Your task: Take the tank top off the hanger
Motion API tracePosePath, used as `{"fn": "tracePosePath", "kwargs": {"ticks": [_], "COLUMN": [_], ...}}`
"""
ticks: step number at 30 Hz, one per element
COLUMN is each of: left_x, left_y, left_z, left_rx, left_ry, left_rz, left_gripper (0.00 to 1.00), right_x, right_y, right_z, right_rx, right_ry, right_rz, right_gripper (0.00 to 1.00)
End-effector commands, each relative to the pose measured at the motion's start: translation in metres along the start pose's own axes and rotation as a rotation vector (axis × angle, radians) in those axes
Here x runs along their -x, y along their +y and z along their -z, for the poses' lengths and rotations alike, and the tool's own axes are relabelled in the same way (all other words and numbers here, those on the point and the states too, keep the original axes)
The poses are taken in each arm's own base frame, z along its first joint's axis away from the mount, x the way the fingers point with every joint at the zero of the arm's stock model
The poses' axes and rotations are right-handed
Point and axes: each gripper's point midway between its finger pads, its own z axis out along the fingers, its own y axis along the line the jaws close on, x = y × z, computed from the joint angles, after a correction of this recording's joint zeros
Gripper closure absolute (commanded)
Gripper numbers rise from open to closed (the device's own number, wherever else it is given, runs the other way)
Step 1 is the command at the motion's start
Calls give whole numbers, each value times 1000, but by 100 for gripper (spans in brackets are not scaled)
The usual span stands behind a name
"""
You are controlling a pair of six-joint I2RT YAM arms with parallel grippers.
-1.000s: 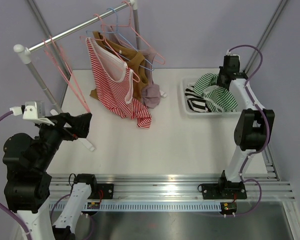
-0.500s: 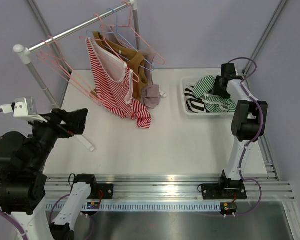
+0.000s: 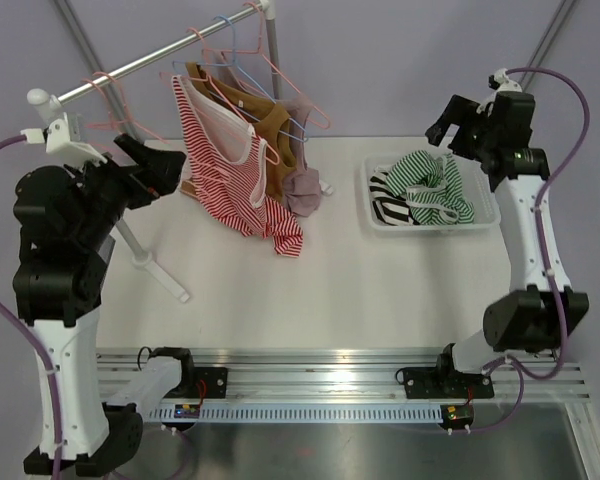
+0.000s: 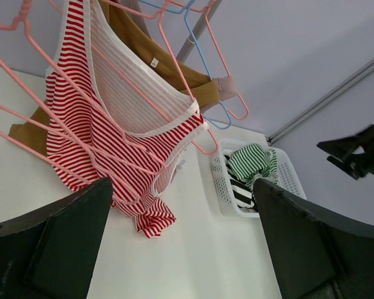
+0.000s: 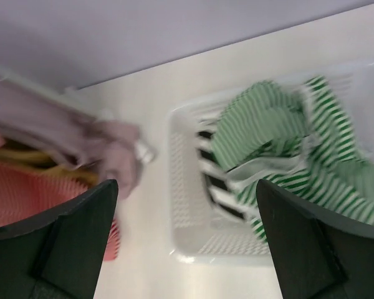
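Observation:
A red-and-white striped tank top [image 3: 225, 175] hangs on a pink hanger [image 3: 202, 45] from the clothes rail [image 3: 150, 62]. Its hem trails on the table. It fills the left of the left wrist view [image 4: 106, 140]. My left gripper [image 3: 165, 165] is open and empty, raised just left of the tank top and apart from it; the left wrist view [image 4: 181, 187] shows its wide gap. My right gripper [image 3: 450, 122] is open and empty, held above the white basket [image 3: 380, 222], as in the right wrist view [image 5: 186, 187].
A brown top [image 3: 265, 125] and a mauve top [image 3: 302, 185] hang behind the red one. The basket [image 5: 181, 205] holds a green-striped top [image 3: 435, 180] and a black-striped one [image 3: 385, 200]. Empty pink hangers [image 3: 110, 100] hang at the rail's left end. The rack's foot [image 3: 170, 285] rests on the table.
My left arm rose from low beside the table to the height of the rail, next to the red tank top. My right gripper lifted out of the basket, leaving the green top there.

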Motion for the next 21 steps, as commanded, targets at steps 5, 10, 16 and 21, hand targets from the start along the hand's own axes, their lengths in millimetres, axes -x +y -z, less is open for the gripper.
{"fn": "tracePosePath", "kwargs": {"ticks": [5, 10, 16, 21], "left_x": [37, 30, 12, -1], "left_y": [-9, -4, 9, 23], "left_z": [-56, -108, -175, -213], "left_rx": [71, 202, 318, 410], "left_ry": [-84, -78, -67, -85], "left_rz": [-22, -60, -67, -79], "left_gripper": [1, 1, 4, 4], "right_x": [-44, -75, -115, -125], "right_y": [116, 125, 124, 125], "right_z": [121, 171, 231, 264], "right_rx": [708, 794, 875, 905], "right_ry": [-37, -15, -13, -46], "right_rz": [-141, -118, -84, -45], "right_gripper": [1, 0, 1, 1]}}
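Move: The red-striped tank top hangs about 26 cm ahead of the left hand, some 10 cm right, its middle 18 cm lower. The brown garment hangs just behind it, about 34 cm ahead and 13 cm right of that hand, 16 cm lower. The empty pink hangers dangle roughly 10 cm ahead and 6 cm left, at hand height. From the right hand, the tank top lies about 46 cm left, 2 cm farther out and 5 cm lower; the bin is 29 cm below, 3 cm ahead, 5 cm right. With no grip begun, the left hand heads for the upper part of the red-striped tank top on its hanger, past the empty hangers: about 20 cm forward, drifting right, then also dipping, fingers open while the wrist swings some 15 degrees counter-clockwise and noses down. The empty right hand backs quickly away from the bin, some 26 cm back and 14 cm left, turning counter-clockwise and tilting up, fingers still open. ##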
